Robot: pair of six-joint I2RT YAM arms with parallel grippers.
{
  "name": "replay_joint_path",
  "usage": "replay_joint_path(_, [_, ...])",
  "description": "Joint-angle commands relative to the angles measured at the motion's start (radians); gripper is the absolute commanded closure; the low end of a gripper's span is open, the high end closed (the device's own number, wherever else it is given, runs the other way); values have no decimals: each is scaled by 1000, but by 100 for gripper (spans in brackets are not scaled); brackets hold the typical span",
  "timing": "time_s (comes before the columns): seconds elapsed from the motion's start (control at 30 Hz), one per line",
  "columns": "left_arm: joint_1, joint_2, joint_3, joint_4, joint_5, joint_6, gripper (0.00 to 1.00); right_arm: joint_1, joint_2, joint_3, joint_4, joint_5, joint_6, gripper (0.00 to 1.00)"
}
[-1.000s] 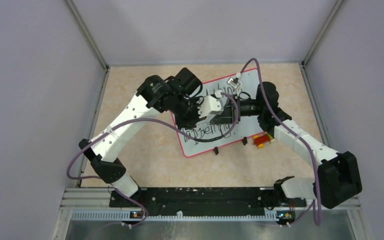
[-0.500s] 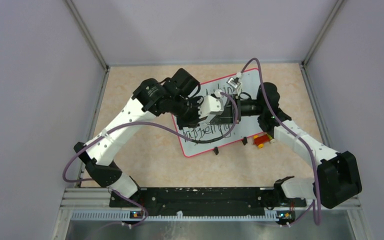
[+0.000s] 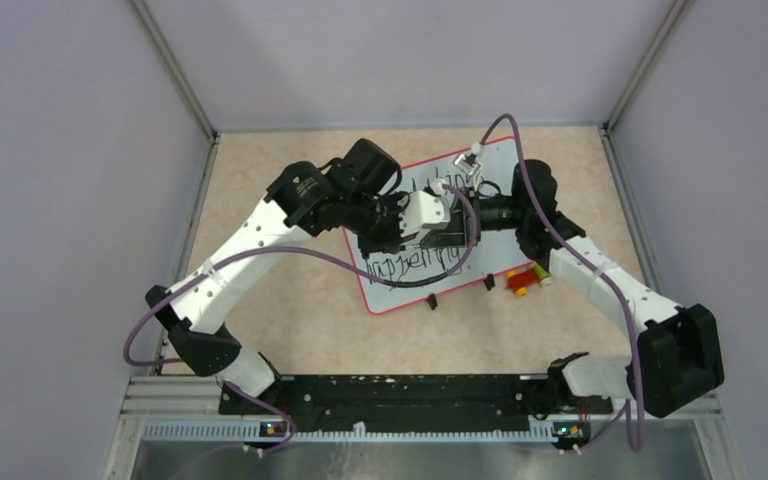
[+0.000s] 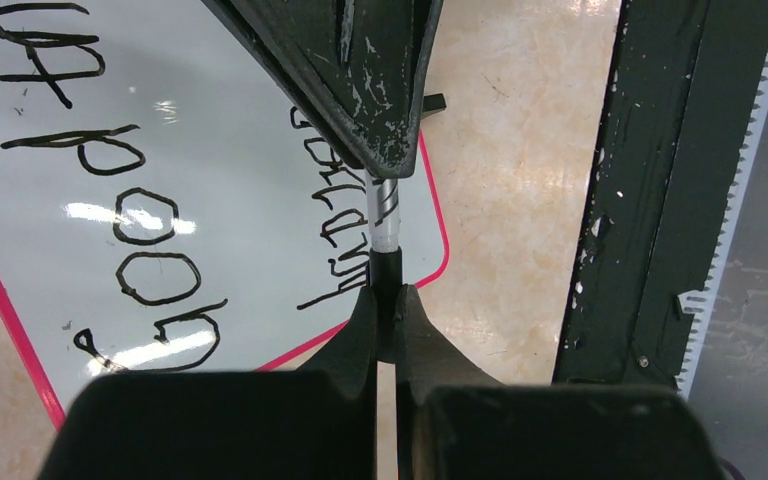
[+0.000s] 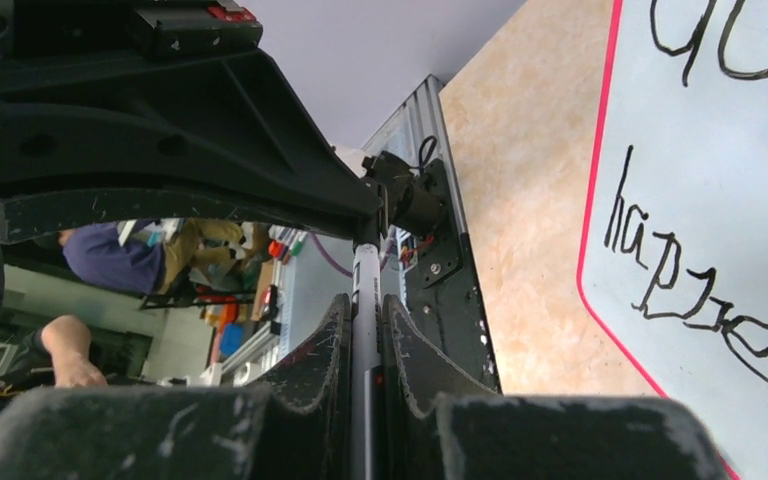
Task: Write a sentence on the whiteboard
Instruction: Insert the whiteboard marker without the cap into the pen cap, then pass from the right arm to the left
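The whiteboard, glossy white with a thin red frame, lies on the tan table. The sentence in black marker shows as "Good" and "happening", also the sentence and the sentence. Above the board's middle both grippers meet on one marker. My left gripper is shut on the marker's black end. My right gripper is shut on the grey-white barrel. In the top view the left gripper and right gripper hide the marker.
A small red and yellow object lies by the board's right edge. Two black feet stick out of the board's near edge. Purple cables loop over the board. The black base rail runs along the near side.
The left arm's elbow has swung slightly left and down. Both grippers stay together on the marker over the board.
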Motion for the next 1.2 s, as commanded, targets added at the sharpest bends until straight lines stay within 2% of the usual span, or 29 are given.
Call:
replay_joint_path(0.0, [-12,25,16,93,23,10,100,20,12,62,-152,77,-136,100])
replay_joint_path(0.1, [-14,44,23,108,10,5,100,21,16,59,-157,96,-140,100])
replay_joint_path(0.47, [-24,101,131,148,101,-36,99,24,32,6,43,61,-18,100])
replay_joint_path(0.63, [-21,116,182,152,58,-72,85,-2,34,-14,166,54,70,100])
replay_joint_path(0.7, [-17,111,206,147,56,-71,73,-22,33,-16,204,48,99,100])
replay_joint_path(0.77, [1,93,221,152,91,-82,55,-40,29,-16,233,48,118,100])
replay_joint_path(0.87, [87,70,250,154,185,-113,35,-56,24,-15,261,44,139,100])
replay_joint_path(1.0, [276,41,222,141,412,-133,26,-66,21,-16,308,34,177,100])
replay_joint_path(1.07, [320,-29,120,183,450,-119,25,-69,12,-16,322,31,187,100])
replay_joint_path(1.17, [328,-168,-91,315,426,-93,23,-69,5,-18,329,21,193,100])
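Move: The black cap is already between the left fingers, at the left hand point, with the marker's tip end in it. The marker's middle lies about 6 cm to the right and level with it, in the right grip. Counted from the right hand, the cap is some 6 cm straight to the left at the same height. The whiteboard's middle lies roughly 12 cm ahead of the left hand, 7 cm to its right and 27 cm below. Keep the cap pinched on the marker while both grippers ease about 1 cm forward and a little down together, then open the left fingers wide and let go. Lift the left gripper clear, a few centimetres to the right at first, then forward and back left, some 10 cm in all, swinging its fingertips up by about 20 degrees. With the right gripper keep hold of the marker and bring it about 3 cm forward and 2 cm up. ##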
